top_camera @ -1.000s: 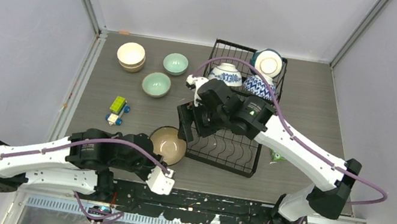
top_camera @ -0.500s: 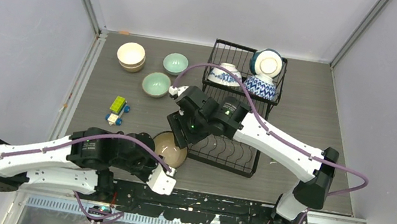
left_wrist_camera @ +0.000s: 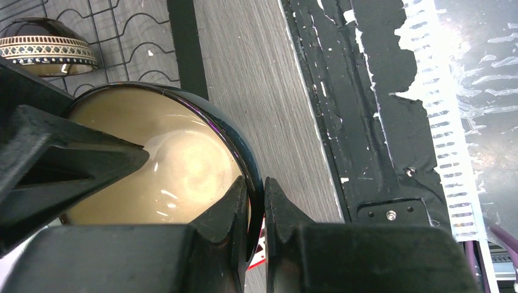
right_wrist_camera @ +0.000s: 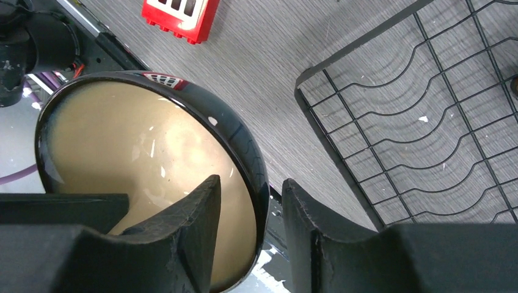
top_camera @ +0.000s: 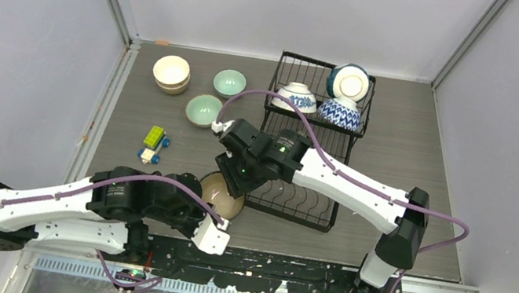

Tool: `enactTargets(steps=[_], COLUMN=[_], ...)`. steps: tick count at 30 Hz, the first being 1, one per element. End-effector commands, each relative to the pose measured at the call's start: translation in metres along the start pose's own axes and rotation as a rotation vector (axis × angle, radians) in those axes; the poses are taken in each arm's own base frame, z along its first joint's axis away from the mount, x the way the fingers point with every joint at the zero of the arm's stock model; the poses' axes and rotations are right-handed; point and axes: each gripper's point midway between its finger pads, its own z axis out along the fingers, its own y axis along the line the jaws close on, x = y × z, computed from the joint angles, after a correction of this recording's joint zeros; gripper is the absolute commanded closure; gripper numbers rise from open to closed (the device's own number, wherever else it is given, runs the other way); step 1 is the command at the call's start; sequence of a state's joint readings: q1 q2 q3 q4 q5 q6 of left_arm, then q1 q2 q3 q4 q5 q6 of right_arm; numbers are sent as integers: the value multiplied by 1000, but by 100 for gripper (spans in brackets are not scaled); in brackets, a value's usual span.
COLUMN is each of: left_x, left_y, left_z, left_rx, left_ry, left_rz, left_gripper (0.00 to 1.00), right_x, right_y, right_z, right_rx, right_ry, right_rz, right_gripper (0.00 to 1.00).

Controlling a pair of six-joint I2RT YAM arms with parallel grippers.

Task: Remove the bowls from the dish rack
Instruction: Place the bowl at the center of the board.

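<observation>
A dark bowl (top_camera: 221, 193) with a tan inside hangs just left of the black dish rack (top_camera: 309, 212). My left gripper (left_wrist_camera: 255, 190) is shut on its near rim (left_wrist_camera: 244, 160), one finger inside and one outside. My right gripper (right_wrist_camera: 250, 190) straddles the far rim (right_wrist_camera: 243, 141), still open, with a gap showing on the outer side. Three bowls stay in the rack's upper basket: a white one (top_camera: 296, 97), a blue-patterned one (top_camera: 339, 114) and a teal one (top_camera: 350, 82). A dark bowl with a patterned band (left_wrist_camera: 46, 52) sits on the rack's lower wires.
On the table at back left stand stacked cream bowls (top_camera: 171, 73) and two pale green bowls (top_camera: 229, 83) (top_camera: 204, 110). Toy blocks (top_camera: 154, 144) lie left of the held bowl. A red block (right_wrist_camera: 181, 15) lies beneath it. A small green item (top_camera: 363, 205) lies right of the rack.
My right arm came down to the held bowl, and its jaws narrowed around the rim. The left arm and the bowl stayed put.
</observation>
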State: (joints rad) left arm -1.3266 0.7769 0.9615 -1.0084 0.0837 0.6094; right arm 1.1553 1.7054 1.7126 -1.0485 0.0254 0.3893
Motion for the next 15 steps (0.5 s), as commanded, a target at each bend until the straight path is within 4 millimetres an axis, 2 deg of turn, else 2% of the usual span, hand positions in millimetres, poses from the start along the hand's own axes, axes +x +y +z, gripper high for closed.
enactTargets(steps=[1, 9, 15], left_x=[-27, -26, -29], left_y=[21, 21, 22], left_z=[-12, -10, -15], left_rx=[-93, -97, -104], left_ry=[-108, -110, -115], left_rz=[15, 0, -21], left_gripper=[100, 100, 100], right_x=[-1, 1, -2], right_y=[2, 1, 5], right_z=[6, 10, 7], right_rx=[14, 36, 29], right_ry=[-5, 1, -17], right_rz=[-33, -50, -47], right_gripper=[55, 66, 80])
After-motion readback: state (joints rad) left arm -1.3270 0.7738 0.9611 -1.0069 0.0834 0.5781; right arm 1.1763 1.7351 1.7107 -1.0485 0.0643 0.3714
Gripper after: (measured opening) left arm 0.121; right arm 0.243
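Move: The brown bowl, its near rim already in the left fingers, has its middle about 5 cm ahead of the left hand and some 2 cm below. From the right hand, whose open fingers already straddle the far right rim, the bowl's middle is roughly 4 cm back, 4 cm left and 2 cm below. The dish rack's middle is some 16 cm right of the right hand, 13 cm ahead and 10 cm below; the red window toy is about 15 cm left, 4 cm back and 15 cm below. Lower the right gripper about 1 cm more over the brown bowl's far right rim, one finger inside the bowl and one outside, then hold it there. Close the fingers throughout, from about half open to a quarter, until they pinch the rim. Keep the left gripper still with its grip on the near rim. ##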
